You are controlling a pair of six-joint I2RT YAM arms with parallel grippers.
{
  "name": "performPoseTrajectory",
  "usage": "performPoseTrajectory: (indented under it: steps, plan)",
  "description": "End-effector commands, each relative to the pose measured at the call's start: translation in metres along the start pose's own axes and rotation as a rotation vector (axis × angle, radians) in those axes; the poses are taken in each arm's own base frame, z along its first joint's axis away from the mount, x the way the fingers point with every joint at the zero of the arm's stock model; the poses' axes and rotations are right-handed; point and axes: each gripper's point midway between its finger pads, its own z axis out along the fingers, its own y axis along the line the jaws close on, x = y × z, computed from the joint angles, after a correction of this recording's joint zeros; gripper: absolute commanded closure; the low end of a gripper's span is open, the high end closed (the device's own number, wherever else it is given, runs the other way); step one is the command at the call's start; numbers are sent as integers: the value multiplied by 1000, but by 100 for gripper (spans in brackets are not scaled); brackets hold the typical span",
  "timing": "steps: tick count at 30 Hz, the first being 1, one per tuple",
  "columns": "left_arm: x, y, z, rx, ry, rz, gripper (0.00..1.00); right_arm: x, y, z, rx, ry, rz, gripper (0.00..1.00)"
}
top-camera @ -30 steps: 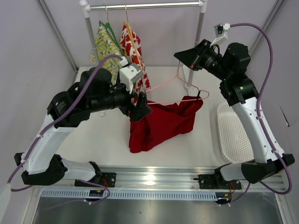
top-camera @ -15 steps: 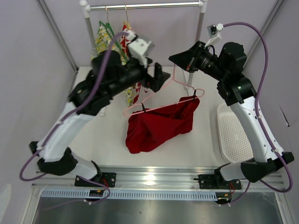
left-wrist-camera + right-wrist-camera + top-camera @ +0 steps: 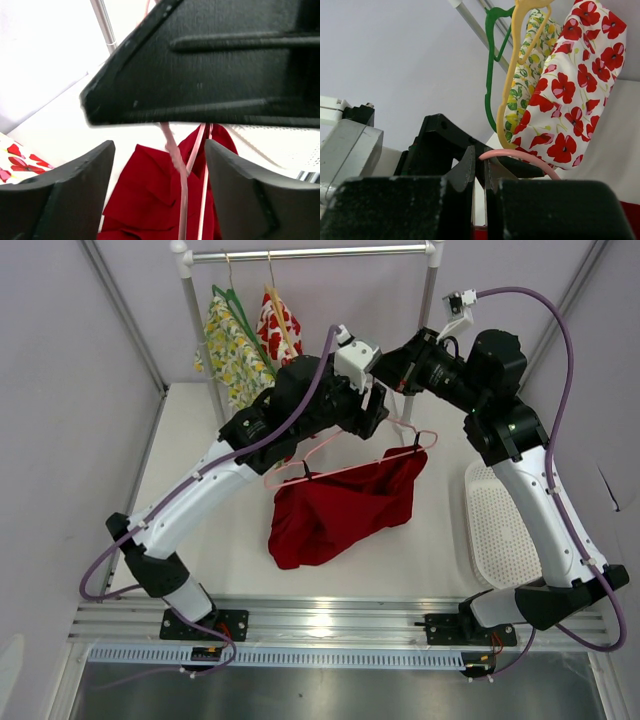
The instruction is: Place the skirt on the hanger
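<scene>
The deep-red skirt [image 3: 345, 505] hangs from the pale pink wire hanger [image 3: 300, 472], its lower part resting on the table. My right gripper [image 3: 392, 368] is shut on the hanger's hook [image 3: 520, 156], holding it up. My left gripper [image 3: 378, 410] is right below it at the hanger's neck. It is open, with the pink wire [image 3: 180, 185] running between its fingers [image 3: 65, 195] and touching neither. In the left wrist view the skirt [image 3: 142, 200] lies below and the right gripper's black body fills the top.
Behind, a rack rail [image 3: 310, 252] carries a yellow-green floral garment [image 3: 228, 340] on a green hanger [image 3: 491, 65] and a white red-flowered garment [image 3: 570, 90] on a yellow hanger [image 3: 512, 75]. A rack post [image 3: 428, 320] stands behind the right gripper. A white perforated tray [image 3: 505, 525] lies at right.
My left arm has swung to the right and toward the rack, from the skirt's left edge to the hanger's neck, its jaws narrowing a little. The right gripper has shifted the hanger slightly.
</scene>
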Motion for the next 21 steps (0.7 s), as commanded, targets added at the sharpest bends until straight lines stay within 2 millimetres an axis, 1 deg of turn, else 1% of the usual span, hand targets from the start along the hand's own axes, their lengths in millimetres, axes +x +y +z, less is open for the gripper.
performPoseTrajectory:
  steps: [1,2,3,4,5,6,10,13,15,16,19,20,21]
  plan:
    - [-35,3,-24,-9,-144,-41,28,-25,28,-10,-56,-73,-45,100]
    - [-30,3,-24,-11,-138,-44,29,-27,29,-11,-56,-77,-48,100]
    - [-35,3,-26,-8,-164,-47,30,-27,29,-11,-53,-77,-53,100]
    - [-41,3,-34,-7,-187,-52,36,-27,28,-11,-51,-77,-53,100]
    - [-31,3,-31,-6,-169,-49,38,-27,28,-11,-50,-78,-54,100]
    - [-32,2,-33,0,-176,-47,40,-26,27,-11,-48,-76,-53,100]
    - [-23,2,-30,-1,-162,-42,46,-28,30,-12,-55,-80,-56,100]
    - [-29,-3,-28,28,-187,-48,50,-29,32,-12,-57,-78,-56,100]
    - [-33,-5,-27,40,-202,-53,54,-29,32,-13,-57,-78,-58,100]
    - [-34,-7,-26,50,-207,-57,58,-28,31,-13,-54,-75,-56,100]
    - [-34,-10,-21,60,-202,-62,65,-28,31,-13,-51,-75,-59,100]
    - [-36,-10,-21,61,-211,-70,65,-28,30,-13,-47,-75,-61,100]
    - [-33,-11,-19,64,-210,-71,67,-28,30,-13,-47,-73,-62,100]
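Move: The pink hanger's neck, hanging by its hook from the right hand, already lies between the left hand's open fingers, within about 1 cm ahead and 1 cm to the right of the hand point; its lower bar's middle is some 5 cm left, 1 cm back and 11 cm below. The red skirt hangs about 6 cm left, 2 cm back and 18 cm below the left hand, the poppy skirt roughly 20 cm left and 18 cm ahead at hand height. From the right hand, the neck is about 7 cm straight below. The left hand narrows its fingers around the hanger's neck, from nearly wide open to about a third, while it eases back and left by about 2 cm in all, then up and a little right again, its fingertips tilting up some 8 degrees. The right hand stays in place just above and keeps its pinch on the hook; the left fingers aren't shut yet, and whether a pad already touches the neck can't be seen for sure. ##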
